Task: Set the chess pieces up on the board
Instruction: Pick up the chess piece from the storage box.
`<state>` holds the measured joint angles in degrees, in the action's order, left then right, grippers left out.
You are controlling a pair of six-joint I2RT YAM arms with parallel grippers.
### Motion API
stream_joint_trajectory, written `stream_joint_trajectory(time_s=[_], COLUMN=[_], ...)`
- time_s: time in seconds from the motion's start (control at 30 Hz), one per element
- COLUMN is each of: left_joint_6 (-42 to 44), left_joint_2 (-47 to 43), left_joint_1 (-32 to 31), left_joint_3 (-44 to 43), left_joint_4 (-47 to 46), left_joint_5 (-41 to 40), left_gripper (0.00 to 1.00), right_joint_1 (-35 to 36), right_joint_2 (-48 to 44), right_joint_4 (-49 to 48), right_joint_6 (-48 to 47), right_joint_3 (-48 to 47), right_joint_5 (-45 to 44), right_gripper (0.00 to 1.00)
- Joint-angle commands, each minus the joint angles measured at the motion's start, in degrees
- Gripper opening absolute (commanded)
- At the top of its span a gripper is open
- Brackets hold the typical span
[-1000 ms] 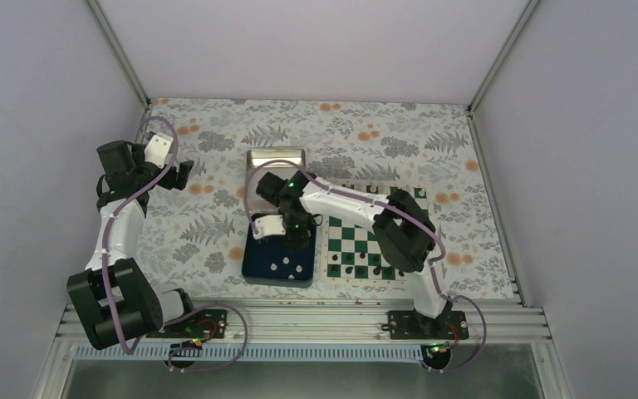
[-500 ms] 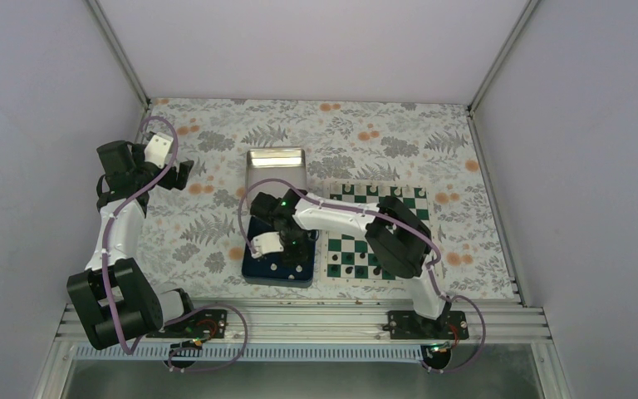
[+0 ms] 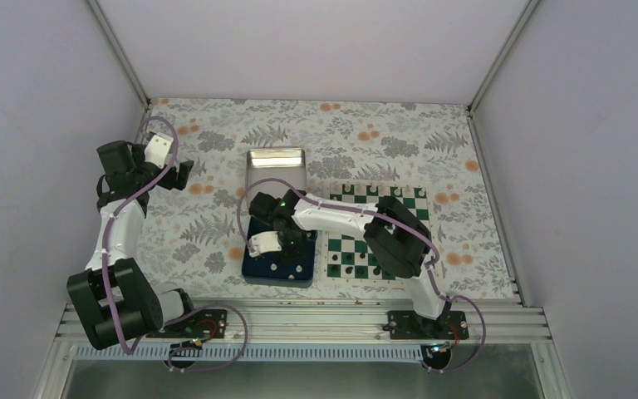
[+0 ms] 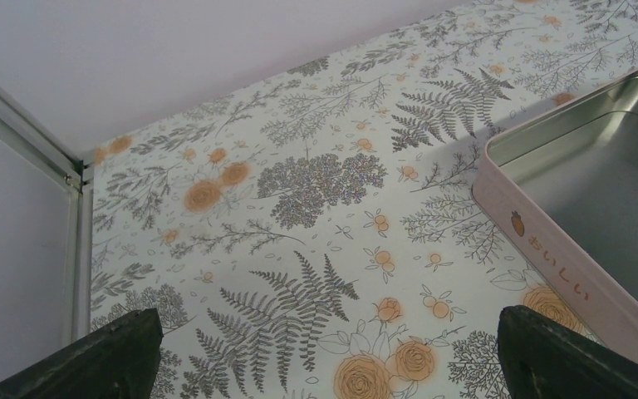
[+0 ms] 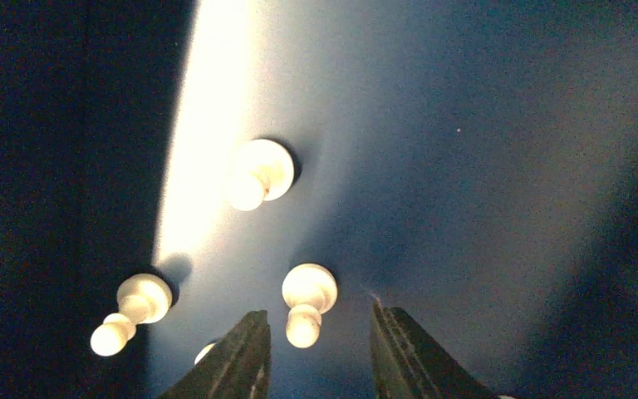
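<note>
In the right wrist view, several white chess pieces stand on the floor of the dark blue tray (image 5: 482, 166). One white pawn (image 5: 307, 299) sits between the fingers of my right gripper (image 5: 318, 312), which are open with a gap on each side of it. Other pawns (image 5: 259, 173) (image 5: 137, 303) stand further off. From above, my right gripper (image 3: 292, 245) is low inside the blue tray (image 3: 253, 270), left of the green and white board (image 3: 357, 241). My left gripper (image 3: 184, 174) hovers open and empty at the far left.
A shiny metal tin (image 3: 276, 170) lies just beyond the blue tray, and its pink side (image 4: 548, 249) shows in the left wrist view. Small dark pieces (image 3: 353, 259) stand on the board's near rows. The right arm's elbow hangs over the board.
My right gripper came toward the near side, lower into the blue tray, and its jaws narrowed around a white pawn. The left arm stayed still.
</note>
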<state>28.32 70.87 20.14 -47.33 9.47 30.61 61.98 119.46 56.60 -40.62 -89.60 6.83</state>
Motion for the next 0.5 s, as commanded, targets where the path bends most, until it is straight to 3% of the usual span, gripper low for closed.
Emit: stream_joint_trajectory(time_s=[0.0, 0.23, 0.47], left_joint_6=[0.82, 0.84, 0.86], left_joint_2=[-0.43, -0.27, -0.38], left_joint_1=[0.56, 0.54, 0.51], left_joint_3=[0.57, 0.57, 0.51], left_joint_4=[-1.22, -1.21, -1.2], left_joint_5=[0.89, 0.79, 0.77], left_gripper=[1.0, 1.0, 1.0], right_joint_1=[0.91, 0.95, -1.41], right_joint_2=[1.45, 0.82, -3.45], right_joint_4=[-0.77, -1.12, 0.52], right_joint_6=[0.47, 0.72, 1.37], right_joint_3=[-0.73, -1.1, -3.1], right_joint_5=[1.07, 2.1, 1.55], right_gripper=[0.3, 0.12, 0.05])
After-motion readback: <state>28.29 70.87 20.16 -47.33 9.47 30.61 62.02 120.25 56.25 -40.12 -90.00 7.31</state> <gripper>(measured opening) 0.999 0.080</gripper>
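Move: The chess piece I'm after stands right between my half-open right fingers in the storage box, its middle about 1 cm below the pads. A second white piece stands 3 cm to the left of it and 1 cm nearer me; a third is about 2 cm back and 3 cm right, a fourth some 4 cm back and 1 cm right. From my left hand the target lies roughly 21 cm back, 29 cm right and 18 cm below. I shut my right fingers on the chess piece and pinch it by its upper part, easing down only about half a centimetre as they close, fingers still pointing straight down. With the gap nearly shut I start back up by a few millimetres, keeping the grip. ##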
